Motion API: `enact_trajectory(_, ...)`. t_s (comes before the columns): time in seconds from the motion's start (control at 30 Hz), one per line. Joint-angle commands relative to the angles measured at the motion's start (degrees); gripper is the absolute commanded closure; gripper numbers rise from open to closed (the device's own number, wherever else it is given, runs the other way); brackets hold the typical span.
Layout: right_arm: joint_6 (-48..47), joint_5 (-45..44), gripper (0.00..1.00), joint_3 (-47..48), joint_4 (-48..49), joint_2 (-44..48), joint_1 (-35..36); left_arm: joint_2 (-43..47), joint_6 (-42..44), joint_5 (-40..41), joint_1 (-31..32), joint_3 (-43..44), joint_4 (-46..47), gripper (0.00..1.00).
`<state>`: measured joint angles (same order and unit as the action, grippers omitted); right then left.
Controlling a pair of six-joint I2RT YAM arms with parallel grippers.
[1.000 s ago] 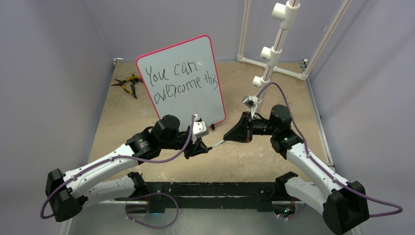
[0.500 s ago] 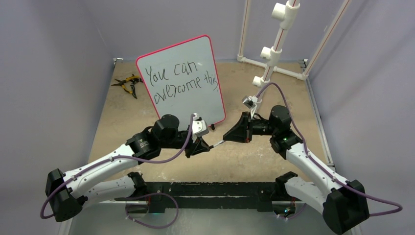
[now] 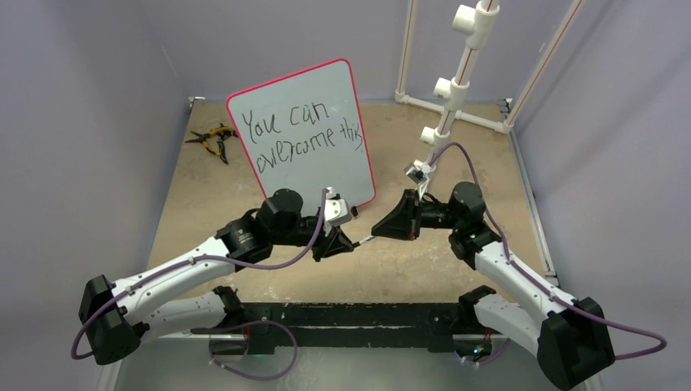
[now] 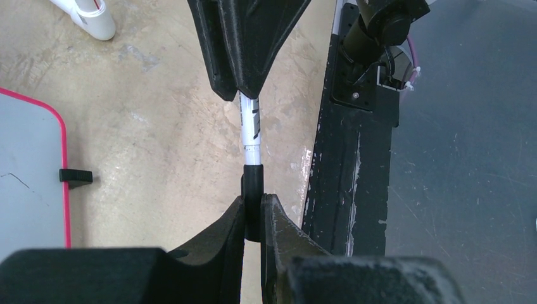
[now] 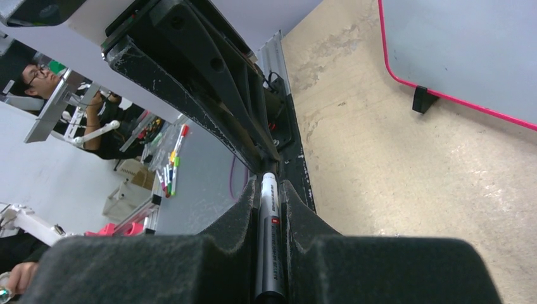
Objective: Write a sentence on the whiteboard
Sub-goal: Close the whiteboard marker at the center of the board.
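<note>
The whiteboard (image 3: 305, 122) stands tilted at the back centre, with the sentence (image 3: 297, 134) in black, "You can overcome this", in two lines. My right gripper (image 3: 381, 230) is shut on the grey-white marker (image 5: 269, 240), which it holds level in front of the board. My left gripper (image 3: 341, 244) faces it, shut on the marker's black cap (image 4: 253, 202). The cap sits on the marker's white tip end (image 4: 251, 130). The board's corner (image 4: 25, 164) and foot (image 4: 76, 178) show in the left wrist view. The board (image 5: 468, 44) also shows in the right wrist view.
Yellow-handled pliers (image 3: 213, 138) lie left of the board. A white PVC pipe frame (image 3: 456, 81) stands at the back right. A black strip (image 3: 358, 314) runs along the table's near edge between the arm bases.
My left gripper has shifted a little right, toward the right gripper, and the right wrist has dropped slightly. The gap between the two grippers is smaller.
</note>
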<state>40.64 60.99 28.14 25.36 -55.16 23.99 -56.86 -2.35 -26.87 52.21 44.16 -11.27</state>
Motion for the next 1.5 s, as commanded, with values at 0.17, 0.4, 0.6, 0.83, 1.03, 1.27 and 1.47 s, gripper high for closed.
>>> enact_trajectory(0.17, 4.2, 1.8, 1.0, -3.2, 7.7, 0.3, 0.4, -1.5, -1.7, -1.4, -0.1, 2.8, 7.5, 1.0)
enact_trajectory(0.4, 4.0, 1.9, 1.0, -4.2, 8.0, -0.2, 0.5, -2.9, -2.6, -2.7, -0.1, 3.2, 9.9, 1.0)
enact_trajectory(0.6, 5.3, 2.0, 1.0, -5.7, 10.5, -0.5, 0.6, -3.4, -2.9, -3.4, -0.1, 3.3, 9.7, 1.0)
enact_trajectory(0.83, 6.6, 1.8, 1.0, -6.4, 13.1, -0.5, 0.6, -2.8, -2.7, -2.1, -0.1, 3.2, 5.5, 0.71)
enact_trajectory(1.03, 5.9, 1.7, 1.0, -5.8, 12.7, -0.8, 0.5, -2.1, -2.8, -1.2, -0.1, 2.7, 2.1, 0.48)
enact_trajectory(1.27, 5.6, 1.9, 1.0, -4.6, 12.6, -1.0, 0.6, -3.8, -3.0, -2.6, -0.1, 1.9, -0.5, 0.36)
enact_trajectory(1.47, 5.3, 2.4, 1.0, -4.4, 12.1, -1.0, 0.5, -6.1, -3.2, -2.3, -0.1, 2.4, -0.1, 0.35)
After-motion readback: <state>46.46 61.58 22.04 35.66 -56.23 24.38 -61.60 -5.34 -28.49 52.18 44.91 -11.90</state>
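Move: In the left fingers is the marker's cap, already over the tip, while the middle of the marker, gripped by the right hand, lies about 6 cm to the left hand's right, 1 cm ahead and roughly level. Counted from the left hand, the whiteboard's middle is some 24 cm ahead, 12 cm left and 17 cm lower; its nearer black foot is about 8 cm ahead, 0 cm sideways, 19 cm down. From the right hand the cap lies about 6 cm left, 1 cm back and roughly level. Pushing the cap along the marker, the left hand goes about 1 cm right towards the right hand, which keeps its grip and yields hardly at all sideways while sinking some 1.5 cm and drawing back about 1 cm. The left fingers then open wide and let go of the cap, and that hand lowers roughly 1.5 cm around it. ##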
